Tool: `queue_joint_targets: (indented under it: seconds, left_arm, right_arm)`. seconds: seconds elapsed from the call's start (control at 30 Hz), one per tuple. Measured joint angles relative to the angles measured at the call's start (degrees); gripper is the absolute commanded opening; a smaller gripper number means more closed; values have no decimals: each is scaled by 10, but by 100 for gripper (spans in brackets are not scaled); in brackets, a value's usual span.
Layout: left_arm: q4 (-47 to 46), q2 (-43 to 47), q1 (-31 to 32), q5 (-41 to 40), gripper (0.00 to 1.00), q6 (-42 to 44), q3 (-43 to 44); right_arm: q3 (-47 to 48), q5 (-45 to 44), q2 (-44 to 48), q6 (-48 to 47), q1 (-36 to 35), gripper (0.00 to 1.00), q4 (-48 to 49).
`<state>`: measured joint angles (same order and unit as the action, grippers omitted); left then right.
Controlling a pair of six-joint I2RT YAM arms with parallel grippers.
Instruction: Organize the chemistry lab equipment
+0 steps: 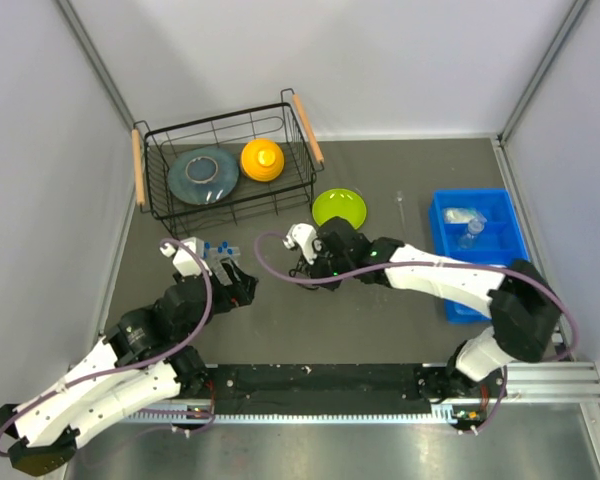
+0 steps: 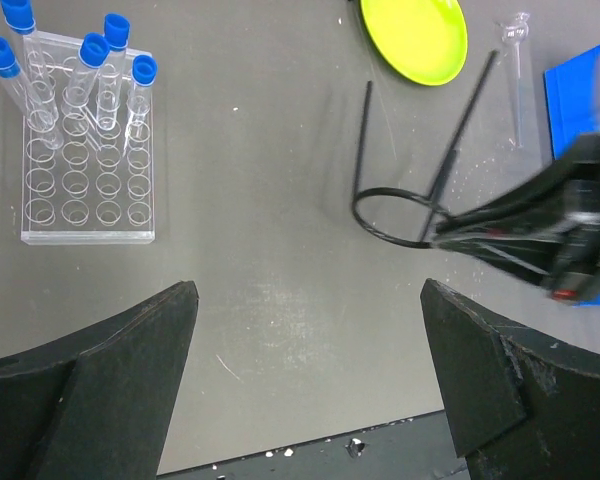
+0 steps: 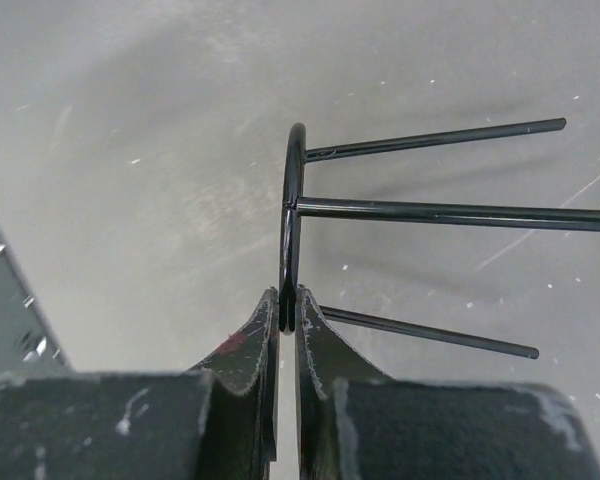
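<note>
A black wire ring stand (image 3: 292, 200) with three thin legs is in the air above the grey table, and my right gripper (image 3: 288, 305) is shut on its ring. The same stand (image 2: 390, 215) shows at right in the left wrist view, with the right gripper blurred beside it. A clear plastic tube rack (image 2: 85, 190) holds several blue-capped test tubes (image 2: 108, 60) in its back row. My left gripper (image 2: 310, 290) hangs open over bare table, right of the rack (image 1: 220, 250), with nothing between its fingers. A thin glass rod (image 1: 401, 205) lies near the blue bin.
A blue bin (image 1: 450, 280) at the right holds a crinkly clear packet (image 1: 465, 215). A lime-green plate (image 1: 339, 208) lies behind the right gripper (image 1: 302, 268). A black wire basket (image 1: 155, 200) at the back holds a grey plate (image 1: 203, 175) and an orange bowl (image 1: 263, 160).
</note>
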<state>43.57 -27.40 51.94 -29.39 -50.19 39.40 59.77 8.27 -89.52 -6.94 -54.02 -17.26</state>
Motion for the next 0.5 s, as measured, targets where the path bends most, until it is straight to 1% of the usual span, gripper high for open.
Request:
queue_joint_targets:
  seconds: [0.13,0.3,0.4,0.5]
  left_arm:
    - [-13,8,0,7,99,10,-13]
    - [-35,9,0,19,99,30,-16]
    - [-51,3,0,30,99,42,-16]
    - [-70,-9,0,39,99,54,-19]
  right_arm:
    - [27,57,71,-31,24,0,-78]
    - [105,109,123,-88,99,0,-173]
    - [141,144,156,-131,170,0,-236]
    - [165,165,190,-179,272,0,-294]
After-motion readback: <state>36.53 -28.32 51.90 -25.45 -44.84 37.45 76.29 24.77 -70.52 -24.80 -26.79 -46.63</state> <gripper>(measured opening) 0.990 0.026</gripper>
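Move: The blue bin I'm heading for has its middle some 38 cm to the right of my right hand, about 6 cm farther out and 9 cm lower; my fingers already hold the black tripod stand by its ring. The green plate is roughly 16 cm ahead and 7 cm right of that hand, the clear dropper some 16 cm ahead and 20 cm right. From my left hand the bin is about 52 cm right, 7 cm ahead and 17 cm below. Keeping the tripod ring pinched in my shut right fingers, I lift it nearly straight up at first, then swing right as I keep rising: about 16 cm up and 14 cm right in all, with a little reach outward. That carries it quickly past the near side of the green plate towards the blue bin, my wrist tipping up only slightly. ##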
